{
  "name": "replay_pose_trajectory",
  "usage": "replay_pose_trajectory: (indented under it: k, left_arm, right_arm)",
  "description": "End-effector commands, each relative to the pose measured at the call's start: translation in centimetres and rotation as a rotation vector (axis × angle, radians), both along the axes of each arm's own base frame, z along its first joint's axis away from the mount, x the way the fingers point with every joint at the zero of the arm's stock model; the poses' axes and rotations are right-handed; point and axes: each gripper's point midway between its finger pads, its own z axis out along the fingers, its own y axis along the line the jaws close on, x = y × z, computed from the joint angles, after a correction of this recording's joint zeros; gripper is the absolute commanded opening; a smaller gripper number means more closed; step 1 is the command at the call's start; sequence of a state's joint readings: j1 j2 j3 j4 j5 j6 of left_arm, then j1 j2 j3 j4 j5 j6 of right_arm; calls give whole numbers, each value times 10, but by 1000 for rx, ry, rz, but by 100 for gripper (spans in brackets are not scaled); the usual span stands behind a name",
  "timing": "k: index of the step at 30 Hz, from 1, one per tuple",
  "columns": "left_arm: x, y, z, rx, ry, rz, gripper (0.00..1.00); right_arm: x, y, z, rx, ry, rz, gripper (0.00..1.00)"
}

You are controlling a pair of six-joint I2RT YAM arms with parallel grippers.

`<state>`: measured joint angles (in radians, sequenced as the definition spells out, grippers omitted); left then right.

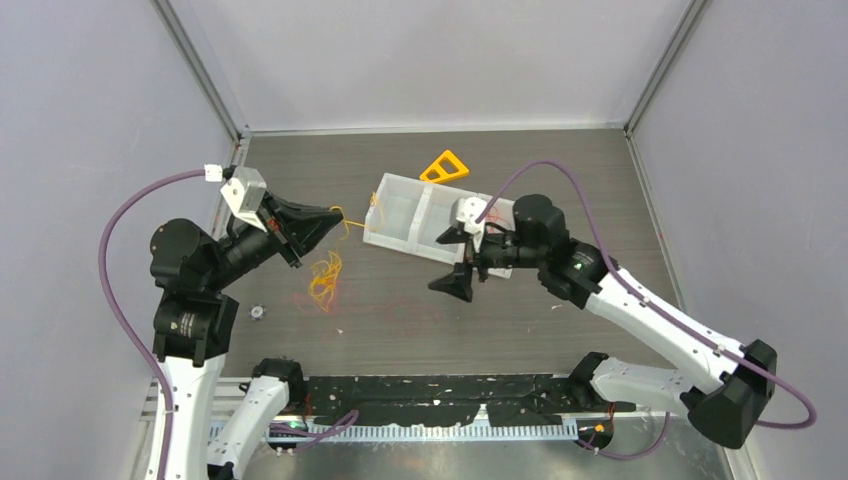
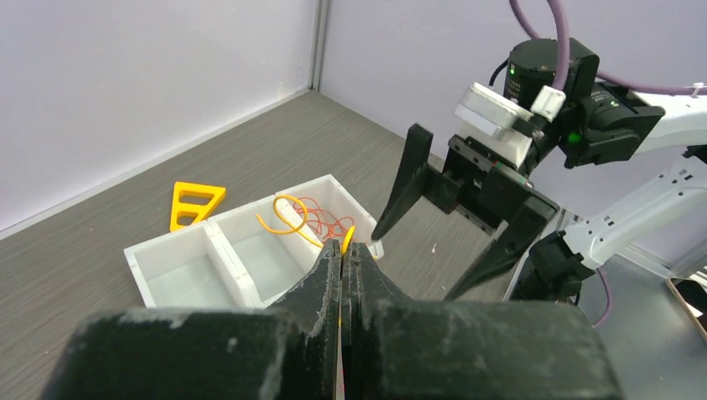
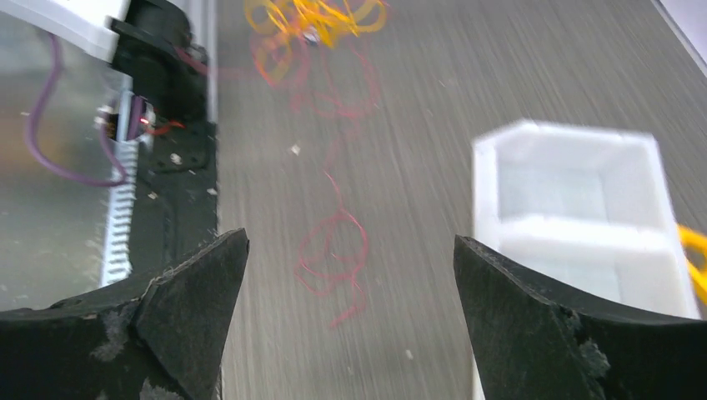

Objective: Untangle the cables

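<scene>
My left gripper [image 1: 338,222] is shut on a yellow cable [image 2: 286,223]. The cable loops out past the tips [image 2: 344,247] over the white bin [image 2: 188,250], where a thin orange-red cable [image 2: 327,220] lies in the end compartment. A yellow and orange tangle [image 1: 325,277] hangs in the air below the left gripper and shows at the top of the right wrist view [image 3: 313,17]. A thin red cable [image 1: 410,316] lies loose on the table. My right gripper [image 1: 462,262] is open and empty, hovering over that red cable [image 3: 333,255] beside the bin [image 3: 584,142].
An orange plastic triangle [image 1: 445,167] lies behind the white bin [image 1: 400,235]. A small grey piece [image 1: 257,312] lies near the left arm's base. A black rail [image 1: 440,392] runs along the table's near edge.
</scene>
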<state>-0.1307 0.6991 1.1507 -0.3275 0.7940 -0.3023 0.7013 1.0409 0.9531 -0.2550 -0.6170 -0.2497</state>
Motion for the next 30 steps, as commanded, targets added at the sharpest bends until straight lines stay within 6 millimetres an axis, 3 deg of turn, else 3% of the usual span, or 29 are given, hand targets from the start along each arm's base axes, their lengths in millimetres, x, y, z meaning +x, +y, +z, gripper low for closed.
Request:
replay_pose_trajectory:
  k: [1,4,5,8,11,13,16,20,26,30]
  left_arm:
    - [-6,-1,4,-17,-2,-10,0]
    - [-6,-2,5,-28,11,-15,0]
    - [-7,-2,6,-33,15,-20,0]
    - [-8,-6,8,-49,24,-38,0]
    - [-11,-10,13,-70,25,-60,0]
    - [-12,-11,20,-87,21,-67,0]
    - [-14,-11,41,-99,-18,-69,0]
    - [-14,-4,81,-107,-113,-18,0]
    - [-14,14,143,-177,-233,94,0]
    - [-12,41,186,-230,-313,267,0]
  right_arm:
    - [-3,54,31,116,-74,63,100]
    - [-3,87,53,222,-156,77,98]
    - [0,96,49,224,-157,75,98]
    - [9,120,62,296,-181,47,97]
    - [23,141,47,292,-167,18,93]
    - [30,149,23,250,-142,5,79]
    - [29,139,-36,145,-61,-7,55]
    - [12,112,-87,69,27,-1,27]
    - [-8,78,-133,-30,167,17,24]
    - [-11,58,-156,-79,267,11,25]
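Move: The yellow and red tangle hangs about 17 cm left of the open right hand, level with it front to back and some 6 cm lower. From that hand, a loose red loop lies on the table about 6 cm left, 3 cm ahead and 27 cm down; the white box's middle is some 19 cm ahead, 1 cm right and 24 cm down. From the left hand the tangle hangs level front to back, about 3 cm left and 22 cm below. The right hand sweeps about 14 cm left, nearly level, to the hanging tangle, closes its wide-open fingers on the strands, then drops some 11 cm while drawing about 6 cm back right. The left hand keeps the yellow cable pinched, barely shifting until the right fingers are closing, then climbs about 11 cm, drawing the cable up from the tangle. ##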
